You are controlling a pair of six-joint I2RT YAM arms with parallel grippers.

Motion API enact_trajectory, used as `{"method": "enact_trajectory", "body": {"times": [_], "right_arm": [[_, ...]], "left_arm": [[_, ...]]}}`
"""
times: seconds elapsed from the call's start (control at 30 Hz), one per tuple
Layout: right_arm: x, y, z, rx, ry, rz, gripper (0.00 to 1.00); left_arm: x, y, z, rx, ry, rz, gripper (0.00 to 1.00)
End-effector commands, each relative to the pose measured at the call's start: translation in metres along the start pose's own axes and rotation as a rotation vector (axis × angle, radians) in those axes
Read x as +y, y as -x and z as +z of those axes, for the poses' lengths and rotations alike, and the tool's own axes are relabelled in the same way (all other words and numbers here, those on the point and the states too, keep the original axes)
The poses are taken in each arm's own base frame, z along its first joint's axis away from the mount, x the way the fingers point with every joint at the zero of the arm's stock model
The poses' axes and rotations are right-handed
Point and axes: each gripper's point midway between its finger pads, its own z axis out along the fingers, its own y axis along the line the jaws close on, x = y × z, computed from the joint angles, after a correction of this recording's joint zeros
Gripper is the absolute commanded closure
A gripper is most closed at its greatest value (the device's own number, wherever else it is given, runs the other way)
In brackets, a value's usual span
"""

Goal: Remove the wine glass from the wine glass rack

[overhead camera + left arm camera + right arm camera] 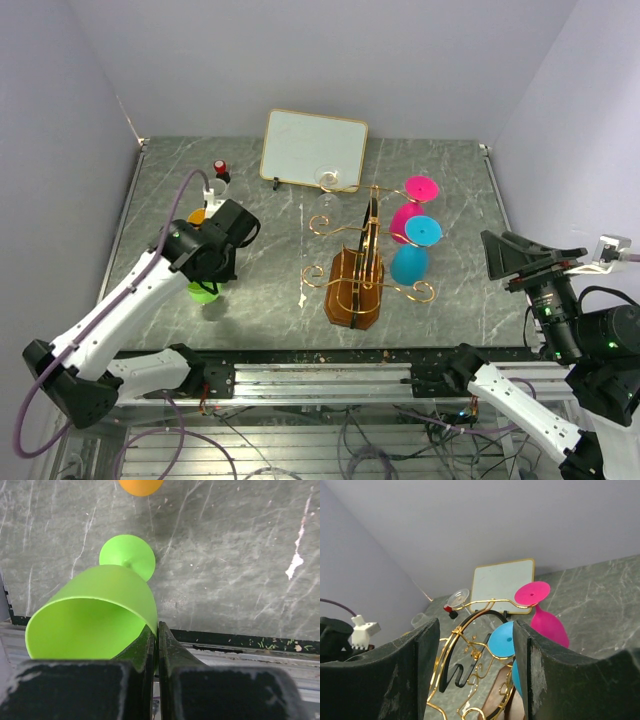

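Observation:
The wine glass rack (pixel 354 287) is a brown wooden violin shape with gold wire arms, standing mid-table. A pink glass (pixel 410 208) and a blue glass (pixel 411 252) hang upside down on its right arms, and a clear glass (pixel 327 179) hangs at the back. My left gripper (pixel 157 630) is shut on the rim of a green wine glass (pixel 95 615), left of the rack; the glass tilts with its foot (pixel 127 556) low over the table. My right gripper (pixel 476 625) is open, right of the rack and apart from it, facing the gold wires (pixel 470 645) and blue glass (pixel 502 639).
A white framed board (pixel 313 148) leans at the back behind the rack. An orange glass (pixel 197 215) and a small red-capped bottle (pixel 220 170) stand at the back left near my left arm. The table's front rail (pixel 320 375) runs below the rack.

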Motion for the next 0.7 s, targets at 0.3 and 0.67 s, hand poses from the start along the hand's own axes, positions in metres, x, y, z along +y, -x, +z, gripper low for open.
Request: {"method": "enact_trajectory", "body": {"times": [0.3, 0.67], "right_arm": [[0.004, 0.002, 0.006, 0.009, 0.001, -0.022, 0.39], [-0.003, -0.007, -0.001, -0.016, -0.003, 0.062, 0.39]], "left_arm": [[0.022, 0.027, 0.046, -0.011, -0.022, -0.160, 0.93], [0.017, 0.018, 0.074, 0.086, -0.034, -0.180, 0.93]]}}
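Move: My left hand, pinching the green wine glass by the right side of its rim, is taking it to an open patch of table about 5 cm ahead, 7 cm to the left and roughly 18 cm below. The orange glass stands some 15 cm ahead and 3 cm left, the clear glass about 25 cm ahead and 3 cm left, the rack 4 cm ahead and 28 cm to the right. From my right hand that patch is some 9 cm ahead and 58 cm left, far below. I keep my left fingers shut on the green glass's rim and carry it forward about 4.5 cm and left some 3 cm, sinking slowly, towards the orange glass and the open table in front of it. Then the forward and left travel gives out and I mostly lower it, about 5 cm down in all, with the wrist turned some 10 degrees counter-clockwise. ##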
